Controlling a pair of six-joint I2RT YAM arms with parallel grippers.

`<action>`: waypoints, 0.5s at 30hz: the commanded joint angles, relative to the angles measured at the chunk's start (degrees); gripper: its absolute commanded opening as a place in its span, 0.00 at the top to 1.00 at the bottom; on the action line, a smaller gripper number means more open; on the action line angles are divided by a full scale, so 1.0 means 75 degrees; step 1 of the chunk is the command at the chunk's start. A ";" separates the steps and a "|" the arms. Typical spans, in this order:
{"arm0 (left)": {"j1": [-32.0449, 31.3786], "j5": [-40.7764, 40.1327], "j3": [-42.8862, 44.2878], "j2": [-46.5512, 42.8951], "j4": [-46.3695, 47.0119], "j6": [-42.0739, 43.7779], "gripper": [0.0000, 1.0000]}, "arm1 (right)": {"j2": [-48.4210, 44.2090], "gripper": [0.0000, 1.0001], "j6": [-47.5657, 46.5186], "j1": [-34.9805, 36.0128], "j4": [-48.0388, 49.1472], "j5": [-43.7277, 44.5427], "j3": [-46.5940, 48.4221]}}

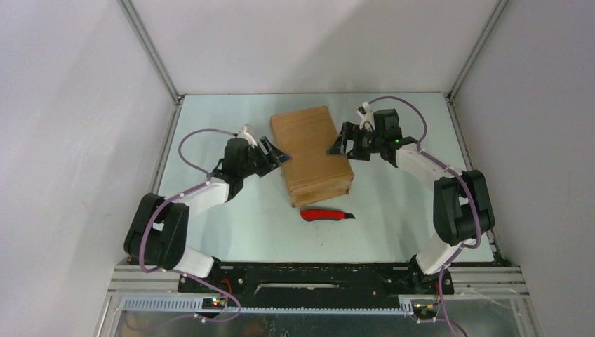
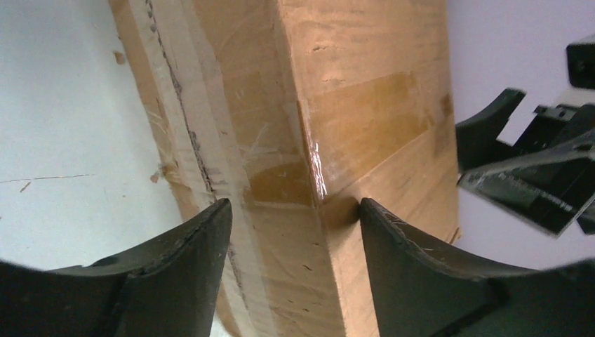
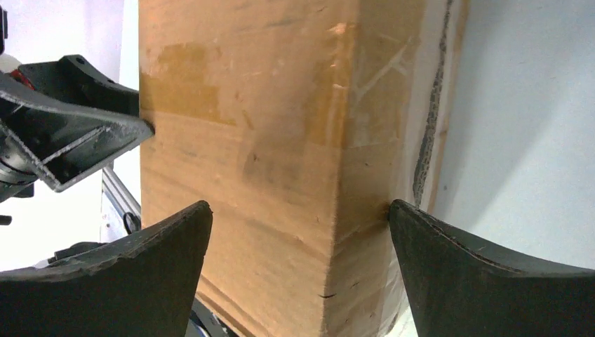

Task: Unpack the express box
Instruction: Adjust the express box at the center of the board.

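The express box point(image 1: 312, 149) is a brown cardboard carton lying flat at mid-table, its top face plain and shut. My left gripper point(image 1: 283, 156) is at its left long side and my right gripper point(image 1: 336, 146) at its right long side. In the left wrist view the box point(image 2: 351, 105) fills the frame, with clear tape across its edge. There the left gripper point(image 2: 295, 210) is open and straddles the box's upper edge. The right wrist view shows the box point(image 3: 266, 126) the same way, with the right gripper point(image 3: 298, 210) open astride the opposite edge. Neither holds anything.
A red-handled utility knife point(image 1: 326, 214) lies on the table just in front of the box. White enclosure walls stand on three sides. Each wrist view shows the other gripper across the box: the right gripper point(image 2: 533, 175) and the left gripper point(image 3: 63, 140).
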 commanded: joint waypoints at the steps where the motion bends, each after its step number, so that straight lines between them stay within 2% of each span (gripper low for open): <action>1: 0.0213 -0.0503 -0.0854 -0.0066 0.1044 -0.0522 0.35 | -0.0688 0.01 0.0438 0.0497 -0.0131 0.0256 0.0332; 5: 0.0313 -0.0692 -0.1608 -0.0106 0.1933 -0.1110 0.47 | -0.1039 0.02 0.0821 0.1158 -0.0414 0.0514 0.0427; 11: 0.0445 -0.1149 -0.2399 -0.0328 0.2417 -0.1736 0.54 | -0.1352 0.03 0.1344 0.2040 -0.0800 0.1091 0.0748; 15: 0.0749 -0.1493 -0.2712 -0.0566 0.2001 -0.1916 0.58 | -0.1329 0.03 0.1454 0.2604 -0.1130 0.1481 0.1251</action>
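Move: The express box stands between my hands, its top about level with them and its long sides slanting. From my right hand its middle is about 9 cm left, 3 cm ahead and 5 cm down; the red knife lies some 13 cm back and 5 cm left, on the table. From my left hand the box's middle is about 9 cm right and 4 cm ahead, 5 cm lower. With my right gripper wide open across the box's right top edge, its outer finger against the side, I push left and back towards my base, nearly 7 cm left and 6 back, rising about 4. My left hand stays at the opposite top edge and gives way left about 4.5 cm, swinging counter-clockwise and rolling its left side down while its fingers narrow from three-quarters to half open. ##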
